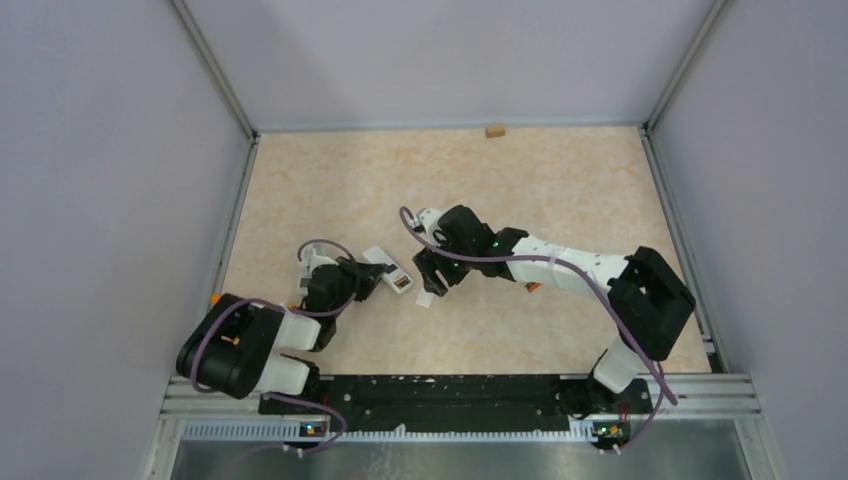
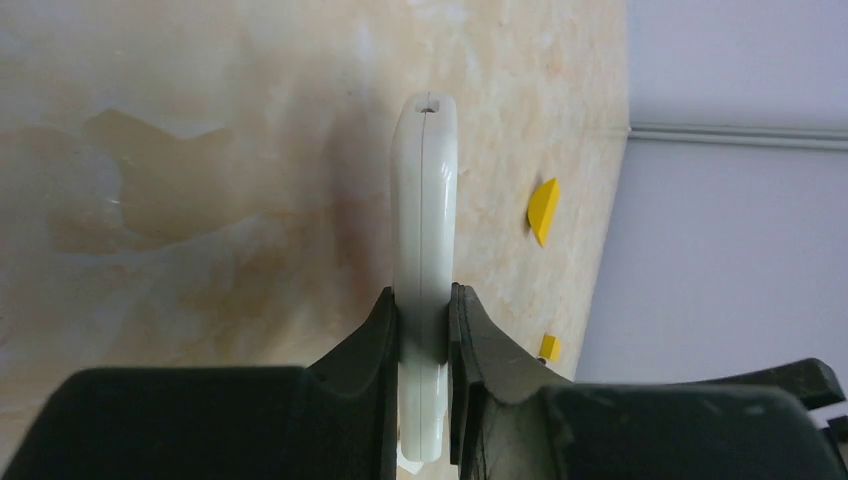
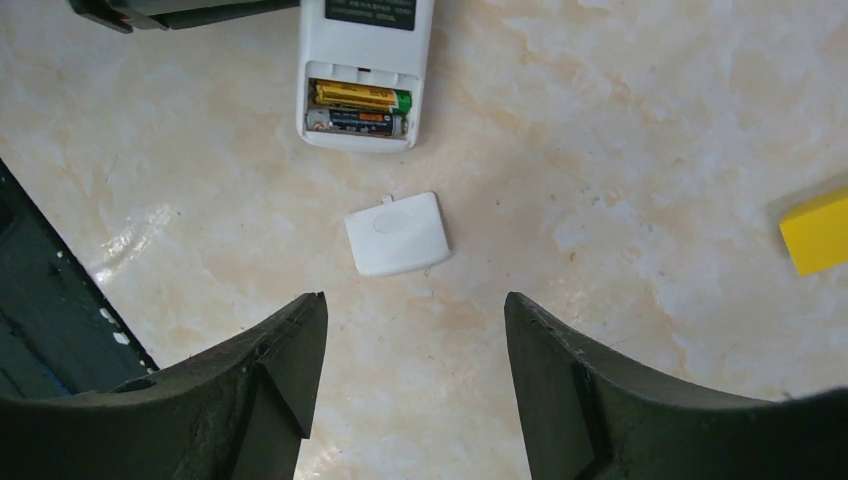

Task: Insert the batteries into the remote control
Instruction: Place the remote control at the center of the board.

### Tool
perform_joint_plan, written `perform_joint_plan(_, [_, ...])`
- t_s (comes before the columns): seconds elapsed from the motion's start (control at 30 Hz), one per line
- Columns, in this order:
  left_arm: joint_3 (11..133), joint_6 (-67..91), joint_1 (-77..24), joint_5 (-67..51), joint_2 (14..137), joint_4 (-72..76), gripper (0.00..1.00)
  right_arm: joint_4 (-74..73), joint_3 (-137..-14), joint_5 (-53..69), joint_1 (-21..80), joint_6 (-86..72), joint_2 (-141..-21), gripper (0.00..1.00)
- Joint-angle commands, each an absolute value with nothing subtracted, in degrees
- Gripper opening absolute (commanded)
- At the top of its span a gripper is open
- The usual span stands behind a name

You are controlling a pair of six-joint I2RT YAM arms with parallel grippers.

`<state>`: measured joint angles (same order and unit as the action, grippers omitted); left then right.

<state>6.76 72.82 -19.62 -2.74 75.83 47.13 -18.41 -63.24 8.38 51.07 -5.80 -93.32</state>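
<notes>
The white remote control [image 3: 365, 60] is held back-up just above the table with its battery recess open. Two batteries sit side by side in the recess, a gold one [image 3: 360, 96] and a dark one with an orange band [image 3: 355, 122]. My left gripper [image 2: 425, 310] is shut on the remote's front and back faces, and the remote [image 2: 425, 200] shows edge-on in the left wrist view. My right gripper [image 3: 415, 310] is open and empty above the table, just short of a small white battery cover [image 3: 398, 234] lying loose beside the remote's end. From above, both grippers [image 1: 372, 278] [image 1: 432, 278] meet mid-table at the remote [image 1: 388, 270].
A yellow block [image 3: 815, 230] lies to the right of the cover. Two yellow pieces [image 2: 543, 210] [image 2: 549, 347] sit near the table's edge by the wall. A small tan block [image 1: 494, 130] rests at the far edge. Grey walls close in the table on three sides.
</notes>
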Motion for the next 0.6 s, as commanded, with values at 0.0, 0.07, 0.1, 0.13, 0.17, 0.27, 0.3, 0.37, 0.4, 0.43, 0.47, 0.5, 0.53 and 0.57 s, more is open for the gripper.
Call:
perform_joint_plan(0.0, [4.0,79.0,-20.4,-0.5,83.3,63.6,0.02,-14.8,-64.2,11.7,52.4,6.2,-95.9,0.66])
perform_joint_plan(0.07, [2.5,81.2,-21.1,2.4,86.4,67.5,0.05,-15.8,-65.2,10.8,53.9,9.6,-97.6,0.66])
perform_joint_plan(0.1, [1.8,82.4,-21.5,3.1,87.6,68.5,0.07,-16.6,-65.7,10.1,54.5,11.1,-98.5,0.66])
perform_joint_plan(0.13, [1.3,83.2,-21.8,3.7,88.7,69.0,0.1,-17.4,-66.4,9.4,55.1,12.4,-99.3,0.66])
perform_joint_plan(0.17, [0.9,83.9,-22.1,4.1,89.1,69.1,0.13,-17.9,-67.0,8.5,55.4,13.3,-100.2,0.67])
perform_joint_plan(0.27, [0.3,85.3,-23.0,5.2,89.0,67.7,0.25,-19.0,-68.7,7.1,55.8,14.7,-102.5,0.68])
perform_joint_plan(0.3, [0.3,85.6,-23.2,5.4,88.3,66.3,0.31,-19.2,-69.3,7.0,55.8,15.1,-103.1,0.68])
perform_joint_plan(0.37, [0.3,86.1,-23.5,5.9,86.1,61.8,0.45,-20.1,-70.4,7.2,55.9,16.1,-104.8,0.69])
perform_joint_plan(0.4, [0.3,86.1,-23.5,6.2,84.7,59.2,0.51,-20.5,-71.1,7.1,56.0,16.4,-105.6,0.69])
perform_joint_plan(0.43, [0.3,86.2,-23.6,6.5,83.2,56.7,0.57,-21.3,-71.9,7.4,56.0,16.9,-106.4,0.69])
perform_joint_plan(0.47, [0.3,86.3,-23.7,6.9,81.1,53.7,0.61,-22.1,-72.6,7.4,56.1,17.4,-107.0,0.69])
perform_joint_plan(0.5, [0.4,86.4,-23.7,7.3,79.0,50.5,0.66,-22.6,-73.3,7.2,56.1,17.8,-107.7,0.69])
perform_joint_plan(0.53, [0.8,86.3,-23.8,8.0,76.6,45.0,0.72,-23.2,-74.0,7.0,56.2,18.2,-108.1,0.69])
perform_joint_plan(0.57, [1.3,86.3,-23.8,9.0,74.1,40.7,0.76,-23.7,-74.4,7.1,56.2,18.7,-108.5,0.69])
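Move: The left hand still pinches the remote control; its table spot lies about 3 cm below and 1 cm back, with no sideways offset. From that hand the battery cover lies roughly 5 cm back, 7 cm right and 4 cm lower. For the open right hand, the cover is some 3 cm left, level fore-and-aft and 8 cm below; the remote is about 5 cm ahead, 10 cm left, 5 cm below; the yellow block 12 cm ahead, 6 cm right, 7 cm below. Left hand lowers the remote 2.5 cm onto the table, opening; right sinks about 6 cm towards battery cover. ##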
